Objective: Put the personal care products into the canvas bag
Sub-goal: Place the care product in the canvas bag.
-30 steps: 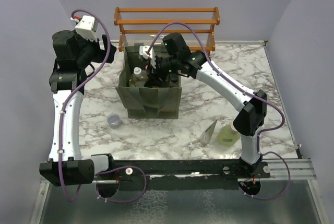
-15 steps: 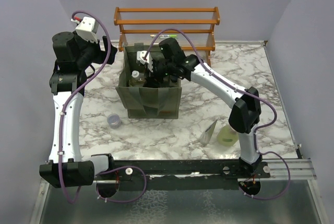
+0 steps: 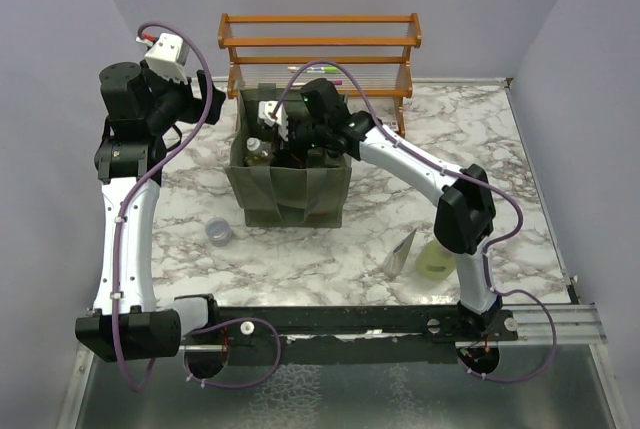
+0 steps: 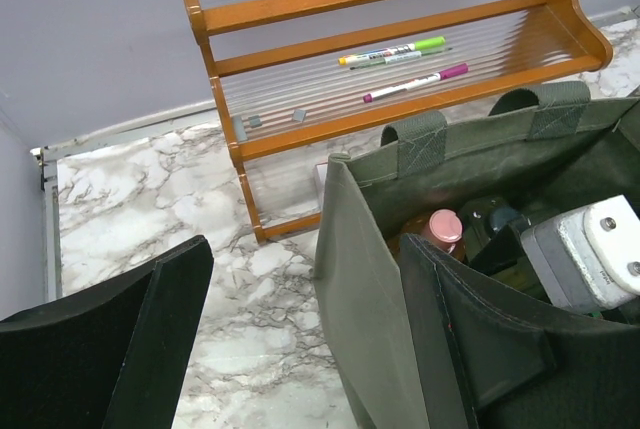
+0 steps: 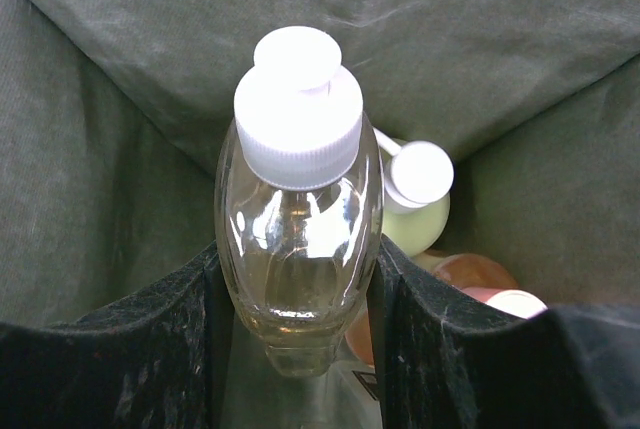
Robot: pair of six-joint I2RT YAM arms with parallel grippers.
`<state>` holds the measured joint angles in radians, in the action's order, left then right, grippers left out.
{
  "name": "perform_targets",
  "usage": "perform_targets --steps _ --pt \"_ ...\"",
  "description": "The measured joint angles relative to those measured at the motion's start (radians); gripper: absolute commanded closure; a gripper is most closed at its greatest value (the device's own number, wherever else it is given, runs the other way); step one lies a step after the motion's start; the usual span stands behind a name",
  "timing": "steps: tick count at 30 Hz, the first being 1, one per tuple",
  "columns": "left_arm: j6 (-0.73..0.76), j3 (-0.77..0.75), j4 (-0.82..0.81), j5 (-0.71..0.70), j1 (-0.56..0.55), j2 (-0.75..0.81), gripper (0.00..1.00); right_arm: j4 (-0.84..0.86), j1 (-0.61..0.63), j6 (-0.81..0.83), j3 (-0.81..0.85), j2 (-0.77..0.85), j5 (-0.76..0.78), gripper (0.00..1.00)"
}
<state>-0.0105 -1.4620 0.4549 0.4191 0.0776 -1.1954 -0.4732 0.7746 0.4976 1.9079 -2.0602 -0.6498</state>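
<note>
The olive canvas bag (image 3: 285, 189) stands open in front of the rack. My right gripper (image 5: 297, 334) reaches down inside it, shut on a clear bottle with a white cap (image 5: 297, 239); from above this bottle (image 3: 255, 149) shows near the bag's left wall. Below it in the bag lie a pale green bottle (image 5: 420, 217) and an orange bottle (image 5: 468, 271) with a pink cap (image 4: 445, 226). My left gripper (image 4: 305, 249) stands open at the bag's left rear corner (image 4: 350, 249), holding nothing. A grey pouch (image 3: 402, 252) and another pale green bottle (image 3: 436, 259) rest on the table at front right.
The wooden slatted rack (image 3: 320, 44) stands against the back wall with green and pink markers (image 4: 400, 51) on its shelf. A small lavender cup (image 3: 219, 232) sits on the marble front left of the bag. The right arm arches over the bag's right side.
The right arm has swung left and carried the clear bottle further toward the bag's left wall. The left arm has not moved.
</note>
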Motion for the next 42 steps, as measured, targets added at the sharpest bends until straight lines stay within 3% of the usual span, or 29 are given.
perform_targets --steps 17,24,31,42 --pt "0.001 0.000 0.000 0.005 0.000 0.001 0.22 0.095 0.003 -0.076 -0.001 -0.053 -0.048 0.98" --pt "0.001 0.000 0.000 0.012 0.000 0.000 0.22 0.012 0.005 -0.056 0.106 -0.127 -0.054 0.97" --pt "0.002 0.000 0.000 0.019 0.000 0.001 0.22 0.002 0.005 -0.009 0.062 -0.128 -0.048 0.96" --pt "0.005 0.000 0.000 0.023 0.000 0.001 0.22 0.002 0.007 0.027 0.037 -0.128 -0.039 0.83"
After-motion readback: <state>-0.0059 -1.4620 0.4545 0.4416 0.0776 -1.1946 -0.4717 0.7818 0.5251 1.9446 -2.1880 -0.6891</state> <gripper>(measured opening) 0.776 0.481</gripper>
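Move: The right hand already holds the pump bottle inside the canvas bag's left part; the bag's middle lies about 4 cm to its right, 1 cm back and 7 cm below. In the bag, the light green bottle stands some 5 cm ahead and 4 cm left, the pink-capped bottle roughly 5 cm ahead and 2 cm right, both about 8 cm lower. From the idle left hand the bag's middle is some 18 cm right, 4 cm back and 25 cm down. Still gripping, the right hand edges left, then lowers the pump bottle about 5 cm deeper in the bag. ##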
